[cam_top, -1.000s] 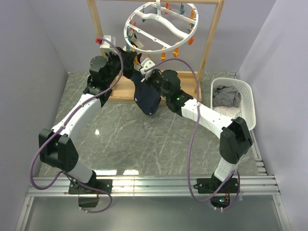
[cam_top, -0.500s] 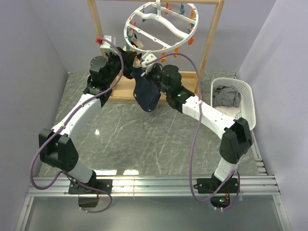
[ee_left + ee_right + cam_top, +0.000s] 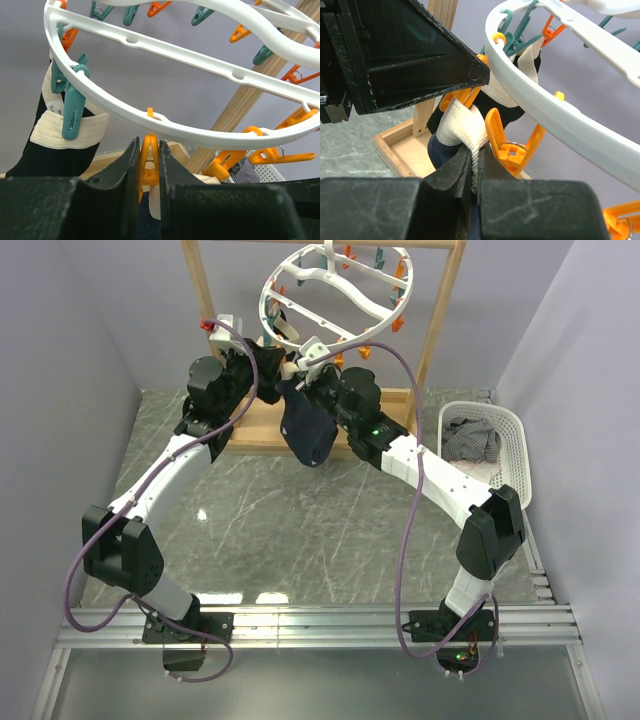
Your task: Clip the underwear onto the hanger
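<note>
The underwear (image 3: 306,432), navy with a cream waistband (image 3: 462,125), hangs from my right gripper (image 3: 476,155), which is shut on the waistband just under the hanger's rim. The hanger (image 3: 335,295) is a white ring (image 3: 200,55) carrying orange and teal clips. My left gripper (image 3: 149,150) is shut on an orange clip (image 3: 148,162) hanging from the near rim, squeezing its handles. In the top view both grippers meet below the ring, left (image 3: 272,362) and right (image 3: 300,378). The waistband sits right at that clip's lower end; its mouth is hidden.
A dark garment with a cream band (image 3: 55,145) hangs from a teal clip (image 3: 72,112) on the ring's left. The wooden rack frame (image 3: 205,300) holds the ring. A white basket (image 3: 515,455) with a striped cloth (image 3: 470,440) stands on the right.
My right arm has lifted the underwear up and back toward the ring's near rim. The left arm has stayed at the clip.
</note>
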{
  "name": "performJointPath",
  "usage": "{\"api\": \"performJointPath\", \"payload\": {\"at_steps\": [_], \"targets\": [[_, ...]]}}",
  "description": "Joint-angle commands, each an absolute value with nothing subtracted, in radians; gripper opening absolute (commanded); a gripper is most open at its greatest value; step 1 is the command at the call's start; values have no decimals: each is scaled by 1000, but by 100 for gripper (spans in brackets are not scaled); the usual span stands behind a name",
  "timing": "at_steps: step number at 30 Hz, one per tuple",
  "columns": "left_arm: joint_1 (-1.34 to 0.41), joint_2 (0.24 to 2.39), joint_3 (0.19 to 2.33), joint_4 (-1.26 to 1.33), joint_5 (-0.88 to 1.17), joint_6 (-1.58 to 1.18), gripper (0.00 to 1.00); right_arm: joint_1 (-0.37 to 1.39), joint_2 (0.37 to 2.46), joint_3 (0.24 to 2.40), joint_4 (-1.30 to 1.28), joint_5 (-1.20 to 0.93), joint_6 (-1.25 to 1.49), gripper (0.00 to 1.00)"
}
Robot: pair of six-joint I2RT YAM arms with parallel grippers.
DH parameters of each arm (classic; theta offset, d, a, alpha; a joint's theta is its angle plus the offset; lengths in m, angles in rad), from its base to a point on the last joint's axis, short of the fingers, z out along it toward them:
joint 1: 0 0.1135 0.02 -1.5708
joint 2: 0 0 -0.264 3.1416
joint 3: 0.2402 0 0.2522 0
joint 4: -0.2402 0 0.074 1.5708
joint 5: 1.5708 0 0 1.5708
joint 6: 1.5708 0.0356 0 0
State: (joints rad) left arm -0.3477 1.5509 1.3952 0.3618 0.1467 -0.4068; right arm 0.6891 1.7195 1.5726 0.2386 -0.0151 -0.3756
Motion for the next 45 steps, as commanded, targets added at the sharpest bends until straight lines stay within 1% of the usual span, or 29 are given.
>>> {"api": "performJointPath", "payload": {"at_steps": [1, 2, 4, 7, 9, 10, 13, 16, 21, 24, 28, 30, 34, 36, 38, 43, 45], "targets": [[-339, 1559, 1414, 322, 149, -393, 13, 683, 1701, 1611, 282, -2, -377, 0], [-341, 1562, 1416, 324, 147, -391, 16, 683, 1701, 1612, 282, -2, -380, 0], [-339, 1562, 1417, 321, 144, -388, 18, 683, 1701, 1612, 284, -3, -383, 0], [-341, 1562, 1420, 321, 143, -388, 23, 683, 1706, 1612, 284, -2, -385, 0], [-339, 1562, 1424, 321, 143, -388, 25, 681, 1707, 1614, 282, -3, -385, 0], [-339, 1562, 1428, 321, 143, -388, 28, 683, 1707, 1615, 284, -5, -385, 0], [-336, 1565, 1436, 322, 143, -385, 31, 681, 1710, 1617, 284, -3, -388, 0], [-333, 1568, 1446, 321, 146, -387, 36, 683, 1717, 1623, 281, -3, -388, 0], [-330, 1568, 1453, 325, 155, -393, 40, 683, 1724, 1634, 276, -2, -388, 0], [-327, 1568, 1456, 325, 152, -393, 46, 683, 1730, 1643, 273, -3, -388, 0], [-314, 1556, 1466, 327, 155, -402, 57, 681, 1740, 1647, 272, -3, -394, 0], [-308, 1551, 1471, 322, 164, -405, 59, 681, 1741, 1649, 273, -3, -396, 0], [-293, 1525, 1473, 311, 192, -419, 71, 680, 1749, 1641, 275, -6, -399, 0], [-282, 1513, 1460, 305, 196, -429, 74, 680, 1750, 1635, 273, -12, -402, 0], [-272, 1491, 1450, 301, 209, -434, 79, 681, 1753, 1626, 278, -18, -410, 0], [-250, 1442, 1404, 258, 213, -437, 86, 683, 1770, 1608, 285, -14, -422, 0], [-238, 1428, 1379, 239, 216, -433, 87, 683, 1782, 1606, 287, -8, -422, 1]]}}
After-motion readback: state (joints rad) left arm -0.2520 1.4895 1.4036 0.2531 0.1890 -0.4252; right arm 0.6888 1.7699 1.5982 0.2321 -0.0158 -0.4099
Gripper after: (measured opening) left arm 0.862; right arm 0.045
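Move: The orange clip, its handles already squeezed between the left fingers, sits right at the left hand's point, with the underwear's waistband corner about 4 cm below it and 1 cm right. The next orange clip is some 5 cm right and 2 cm back; the teal clip is roughly 4 cm ahead and 2 cm left. From the right hand, which already pinches the waistband, the orange clip lies about 3 cm ahead, 3 cm left and 3 cm up. Left fingers open wide, release the orange clip and move about 4 cm left; right keeps pinching the waistband. ##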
